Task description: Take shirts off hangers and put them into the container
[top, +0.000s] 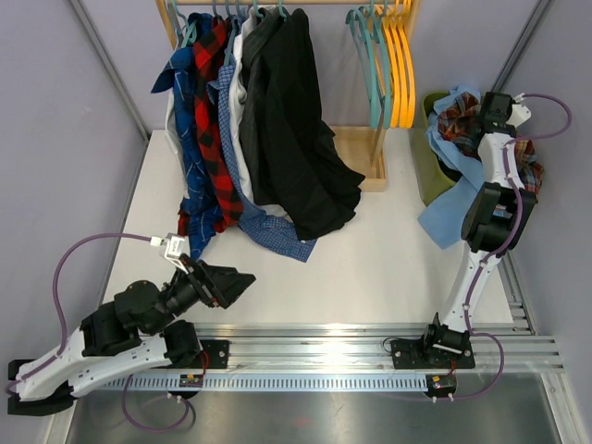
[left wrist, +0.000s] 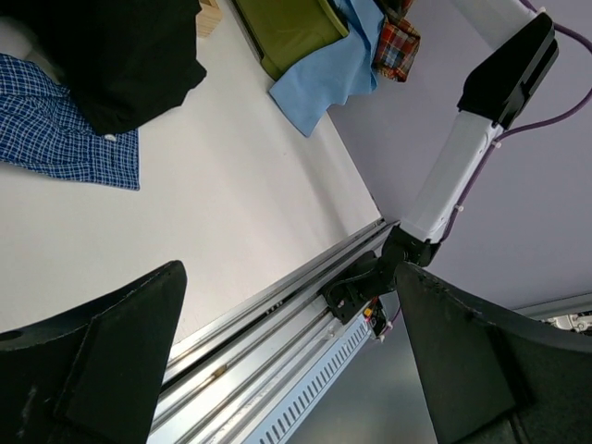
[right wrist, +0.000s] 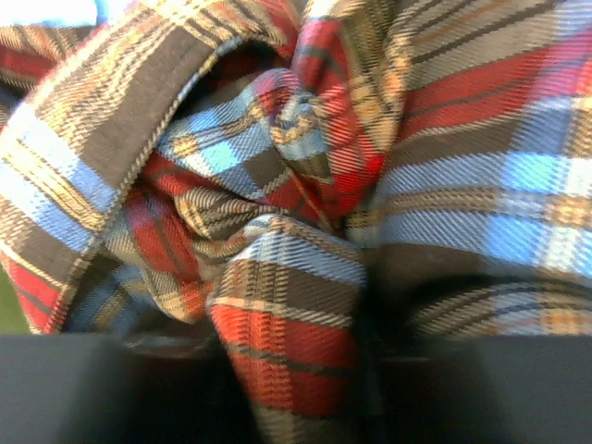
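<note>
Several shirts hang on teal hangers at the back rail: a black one, a red-black plaid and a blue plaid, with a blue check hem trailing on the table. The olive container stands at the back right, a light blue shirt draped over its rim. My right gripper hovers over the container, and a fold of the brown-red plaid shirt fills the gap between its fingers. The left gripper is held high near the front left, jaws wide open and empty.
Empty teal hangers and orange hangers hang at the rail's right end above a wooden rack base. A metal rail runs along the near edge. The right arm rises from it.
</note>
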Tool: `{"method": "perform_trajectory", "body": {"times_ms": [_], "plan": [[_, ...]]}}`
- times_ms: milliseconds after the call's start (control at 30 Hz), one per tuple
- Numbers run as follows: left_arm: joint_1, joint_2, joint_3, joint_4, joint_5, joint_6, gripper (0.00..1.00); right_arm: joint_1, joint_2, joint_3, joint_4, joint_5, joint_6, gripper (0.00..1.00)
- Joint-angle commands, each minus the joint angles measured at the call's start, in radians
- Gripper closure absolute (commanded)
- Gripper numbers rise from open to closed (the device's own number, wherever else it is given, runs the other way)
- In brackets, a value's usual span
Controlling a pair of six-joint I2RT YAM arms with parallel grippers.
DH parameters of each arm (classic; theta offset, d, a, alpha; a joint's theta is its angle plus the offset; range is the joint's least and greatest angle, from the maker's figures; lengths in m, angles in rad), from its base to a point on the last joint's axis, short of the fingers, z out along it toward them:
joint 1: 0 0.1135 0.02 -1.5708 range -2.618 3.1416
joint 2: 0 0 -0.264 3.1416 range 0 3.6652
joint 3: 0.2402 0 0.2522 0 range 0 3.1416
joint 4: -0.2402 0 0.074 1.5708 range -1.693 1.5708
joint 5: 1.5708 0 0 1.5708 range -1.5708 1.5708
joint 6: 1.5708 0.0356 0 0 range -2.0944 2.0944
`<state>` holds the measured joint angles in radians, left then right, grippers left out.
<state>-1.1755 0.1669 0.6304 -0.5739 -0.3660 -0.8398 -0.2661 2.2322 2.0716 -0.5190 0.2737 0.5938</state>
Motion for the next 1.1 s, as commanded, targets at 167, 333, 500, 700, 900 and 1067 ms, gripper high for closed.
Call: {"method": "perform_trajectory", "body": {"times_ms": [167,333,500,700,900,1067], "plan": [[-0.003,-0.035,0.015,0.023,0.021,-0.005,0.01,0.03,-0.103,0.076,-0.293,-0.177,-0.022,0.01],[-0.001,-0.061,0.02,0.011,0.013,0.014,0.01,0.03,-0.311,0.023,-0.157,-0.096,-0.049,0.01],[-0.001,-0.049,0.043,-0.003,0.012,0.044,0.01,0.03,-0.628,-0.199,0.028,-0.134,-0.068,0.01],[-0.001,-0.064,0.051,0.002,0.013,0.064,0.01,0.06,-0.983,-0.471,0.224,-0.358,-0.071,0.01],[-0.001,-0.089,0.052,0.0,0.015,0.07,0.01,0.26,-1.27,-0.66,0.274,-0.547,-0.141,0.0],[-0.001,-0.096,0.042,-0.001,0.013,0.068,0.01,0.379,-1.387,-0.688,0.223,-0.72,-0.147,0.01]]}}
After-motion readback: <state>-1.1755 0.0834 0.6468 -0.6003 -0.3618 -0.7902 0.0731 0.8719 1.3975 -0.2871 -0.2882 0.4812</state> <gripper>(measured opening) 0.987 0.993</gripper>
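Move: The container's middle is some 8 cm to my right hand's left, 3 cm back and 8 cm down. My fingers are still in the plaid shirt, whose heap centres about 3 cm to the left, 2 cm back and 4 cm below. The light blue shirt's hanging end is roughly 14 cm left and 18 cm back, lower by 10 cm. From my left hand, the container lies about 44 cm ahead, 53 cm right and 16 cm down. I spread my right fingers wide to let go of the plaid shirt in the container, then pull up and back out of the heap, about 35 cm up and 30 cm back, swinging left more and more late on. As I go, my fingers tip up from pointing down and turn counter-clockwise, each by some 50 degrees, until they face the hanging shirts. ##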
